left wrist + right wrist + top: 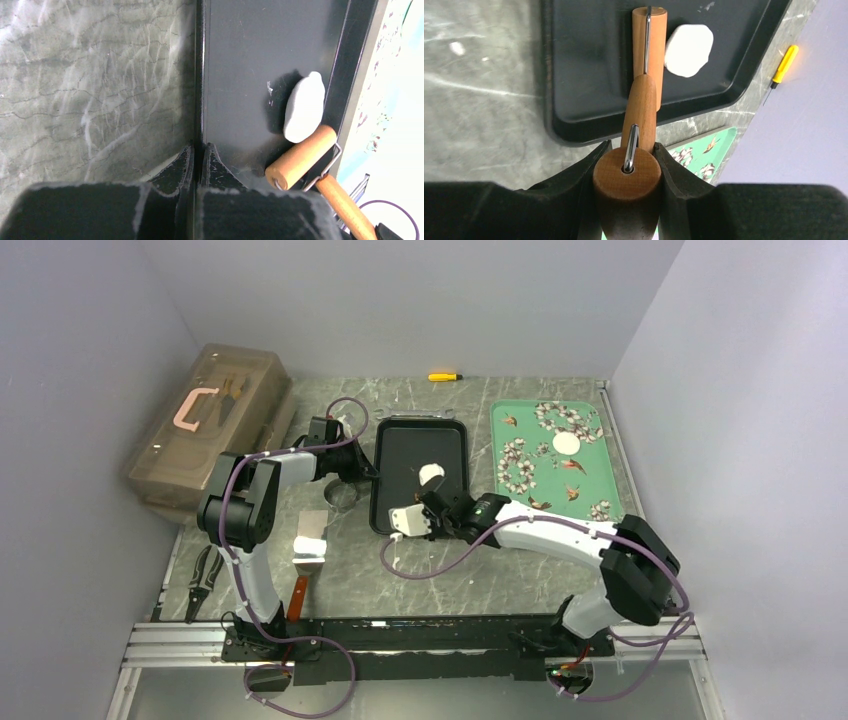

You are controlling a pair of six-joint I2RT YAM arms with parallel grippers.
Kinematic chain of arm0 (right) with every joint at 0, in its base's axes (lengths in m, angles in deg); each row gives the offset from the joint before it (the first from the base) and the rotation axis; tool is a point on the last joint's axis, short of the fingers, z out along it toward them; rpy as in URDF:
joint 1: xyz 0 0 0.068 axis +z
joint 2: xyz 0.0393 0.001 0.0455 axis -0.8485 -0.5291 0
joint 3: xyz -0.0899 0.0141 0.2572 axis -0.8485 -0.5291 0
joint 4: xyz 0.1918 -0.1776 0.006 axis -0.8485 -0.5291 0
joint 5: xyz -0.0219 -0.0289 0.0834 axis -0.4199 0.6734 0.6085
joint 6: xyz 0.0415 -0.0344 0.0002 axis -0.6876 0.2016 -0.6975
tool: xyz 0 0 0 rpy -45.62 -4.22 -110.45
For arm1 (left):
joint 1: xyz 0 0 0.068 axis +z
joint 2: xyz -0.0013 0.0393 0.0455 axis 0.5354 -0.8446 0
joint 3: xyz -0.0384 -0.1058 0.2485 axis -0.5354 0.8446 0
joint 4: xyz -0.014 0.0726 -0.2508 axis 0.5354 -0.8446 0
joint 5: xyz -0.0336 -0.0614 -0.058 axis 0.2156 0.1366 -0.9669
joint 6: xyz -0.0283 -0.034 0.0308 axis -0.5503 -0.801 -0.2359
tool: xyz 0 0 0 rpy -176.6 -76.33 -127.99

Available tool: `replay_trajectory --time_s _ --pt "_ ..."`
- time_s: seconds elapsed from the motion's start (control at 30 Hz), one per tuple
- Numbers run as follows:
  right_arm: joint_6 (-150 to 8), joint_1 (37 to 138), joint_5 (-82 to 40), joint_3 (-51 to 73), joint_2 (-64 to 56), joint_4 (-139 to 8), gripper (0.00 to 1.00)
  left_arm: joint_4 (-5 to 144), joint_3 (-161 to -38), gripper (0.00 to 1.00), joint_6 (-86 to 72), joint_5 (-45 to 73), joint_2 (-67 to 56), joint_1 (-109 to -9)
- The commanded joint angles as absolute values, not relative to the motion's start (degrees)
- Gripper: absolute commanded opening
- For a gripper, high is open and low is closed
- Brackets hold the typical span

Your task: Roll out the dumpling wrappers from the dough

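The dough [431,473] is a small white lump, slightly flattened, lying on the black tray [400,450]. My right gripper [632,145] is shut on the handle of the wooden roller [650,50], whose drum rests on the tray against the dough's [689,50] side. My left gripper [197,147] is shut on the black tray's left rim [199,75], one finger on each side of it. The dough [304,106] and roller [301,156] lie to its right. One round dumpling wrapper [566,444] lies on the green flowered tray [590,495].
A brown toolbox [210,420] stands at the back left. A scraper [310,545] and pliers [205,580] lie near the left arm's base. A yellow screwdriver [445,376] lies by the back wall. Walls close in on both sides.
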State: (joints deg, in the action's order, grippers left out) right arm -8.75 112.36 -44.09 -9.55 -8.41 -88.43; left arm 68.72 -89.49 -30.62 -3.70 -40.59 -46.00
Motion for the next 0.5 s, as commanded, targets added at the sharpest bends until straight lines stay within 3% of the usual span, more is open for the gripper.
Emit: replay_trajectory --time_s 0.0,0.2,0.47 --pt "-8.3 115.8 -43.0 -9.5 -2.2 -95.6 0.00 65.0 -89.3 0.00 -29.3 0.5 -43.4 -45.8" --pt "-5.7 115.2 -42.7 -9.4 5.4 -85.2 0.00 65.1 -89.4 0.00 -29.2 0.3 -43.7 -45.8" --pt "-0.1 108.8 -45.4 -4.8 -7.7 -75.0 0.00 65.2 -89.5 0.00 -29.1 -0.1 -44.1 -45.8"
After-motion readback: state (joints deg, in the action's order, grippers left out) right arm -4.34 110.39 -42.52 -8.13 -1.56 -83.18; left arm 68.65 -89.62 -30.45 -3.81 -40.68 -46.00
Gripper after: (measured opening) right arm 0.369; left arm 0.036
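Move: The right hand grips the roller's handle; the white dough lies about 11 cm ahead of it, 2 cm left and 8 cm below. The roller head is about 4 cm nearer than the dough, the black tray's middle about 11 cm ahead and 3 cm left of the hand, the metal ring some 18 cm left and 9 cm ahead. From the left hand, the dough is about 10 cm right and 1 cm ahead. Right hand lifts the roller some 7 cm, swinging back then forward over the dough; left keeps pinching the rim. ##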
